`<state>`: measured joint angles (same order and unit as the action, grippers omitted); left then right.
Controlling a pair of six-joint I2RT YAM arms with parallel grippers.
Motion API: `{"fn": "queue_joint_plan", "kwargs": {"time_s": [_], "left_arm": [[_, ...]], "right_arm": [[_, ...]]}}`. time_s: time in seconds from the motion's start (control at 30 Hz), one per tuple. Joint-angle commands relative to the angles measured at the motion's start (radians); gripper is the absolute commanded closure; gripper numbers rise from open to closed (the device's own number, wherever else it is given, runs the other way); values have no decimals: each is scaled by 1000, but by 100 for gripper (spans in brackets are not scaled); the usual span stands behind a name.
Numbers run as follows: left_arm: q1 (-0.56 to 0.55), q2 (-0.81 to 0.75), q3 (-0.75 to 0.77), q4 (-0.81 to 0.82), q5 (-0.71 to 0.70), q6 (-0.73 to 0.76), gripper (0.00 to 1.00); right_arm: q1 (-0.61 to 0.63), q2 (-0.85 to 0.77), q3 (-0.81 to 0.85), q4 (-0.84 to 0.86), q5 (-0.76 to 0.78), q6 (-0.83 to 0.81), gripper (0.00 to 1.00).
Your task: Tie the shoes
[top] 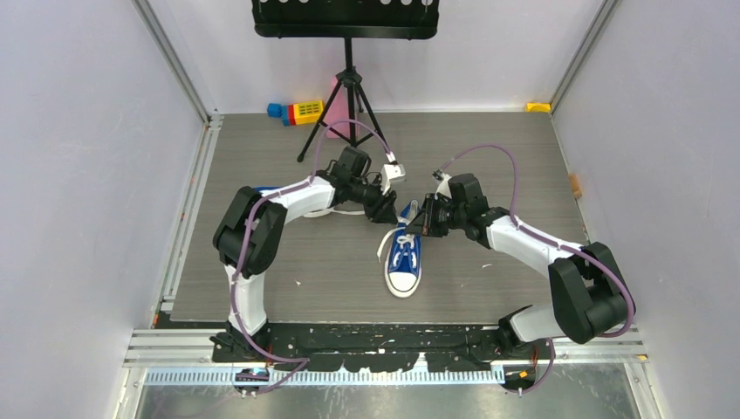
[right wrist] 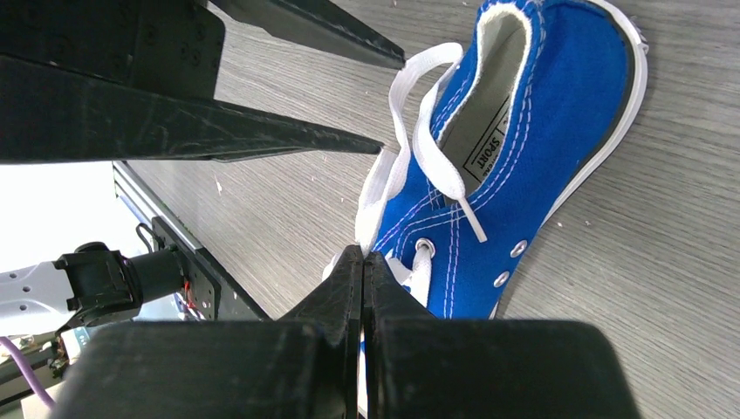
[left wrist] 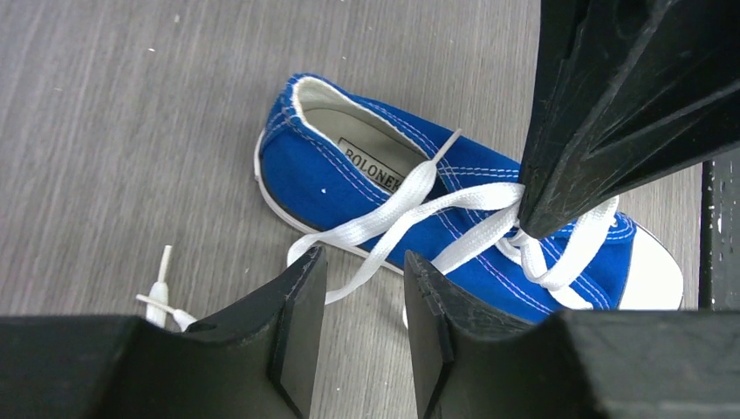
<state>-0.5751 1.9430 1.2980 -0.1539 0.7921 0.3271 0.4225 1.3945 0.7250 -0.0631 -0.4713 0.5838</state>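
One blue sneaker (top: 404, 260) with a white toe cap lies mid-table, toe toward the arms. It also shows in the left wrist view (left wrist: 340, 170) and the right wrist view (right wrist: 541, 113). Its white laces (left wrist: 410, 199) lie loose across the tongue. My right gripper (top: 420, 225) is shut on a lace over the eyelets (right wrist: 363, 255); its fingertips (left wrist: 548, 214) pinch the lace. My left gripper (top: 389, 213) is open beside the shoe's heel, jaws apart (left wrist: 362, 292), with a lace strand just beyond the tips. A second shoe is not clearly visible; a lace loop (top: 345, 209) shows under the left arm.
A black tripod stand (top: 349, 96) rises at the back centre. Coloured blocks (top: 297, 112) lie beside it. A yellow piece (top: 538, 106) sits at the back right corner. A loose lace end (left wrist: 160, 292) lies on the table left of my left fingers.
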Motion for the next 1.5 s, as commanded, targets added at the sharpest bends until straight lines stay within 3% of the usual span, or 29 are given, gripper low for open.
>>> {"fn": "queue_joint_plan", "kwargs": {"time_s": [0.0, 0.17, 0.3, 0.4, 0.77, 1.47], "left_arm": [[-10, 21, 48, -78, 45, 52, 61], [-13, 43, 71, -101, 35, 50, 70], [-17, 34, 65, -120, 29, 64, 92], [-16, 16, 49, -122, 19, 66, 100], [-19, -187, -143, 48, -102, -92, 100], [-105, -310, -223, 46, -141, -442, 100]], "right_arm": [[-4, -11, 37, 11, -6, -16, 100], [-4, -8, 33, 14, -6, -14, 100], [-4, -6, 36, 18, -6, -10, 100], [-4, -3, 39, 20, 0, -8, 100], [-4, 41, 73, 33, 15, 16, 100], [-4, 59, 99, 22, 37, 36, 100]]}}
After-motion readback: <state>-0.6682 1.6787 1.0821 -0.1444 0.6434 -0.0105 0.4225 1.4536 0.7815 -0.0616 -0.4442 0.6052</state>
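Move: The loose white lace strand by the shoe's ankle opening hangs between the left hand's half-open fingers, about 1 cm back and 2 cm below its pinch point. From there the right fingertips, already shut on the laces, are some 3 cm back and 3 cm to the right, 1 cm higher; the shoe's middle lies about 8 cm back, 2 cm right and 5 cm lower. From the right hand that strand is roughly 2 cm ahead, 3 cm left and 3 cm lower. The loose lace strand is pinched by the left fingers, which sink about 2 cm while easing back, then shut. The left hand draws back past the left of the right fingertips towards the toe, first edging left, then rising roughly 4.5 cm and turning slightly counter-clockwise. The right hand keeps its pinch on the lace, easing 1.5 cm forward. ##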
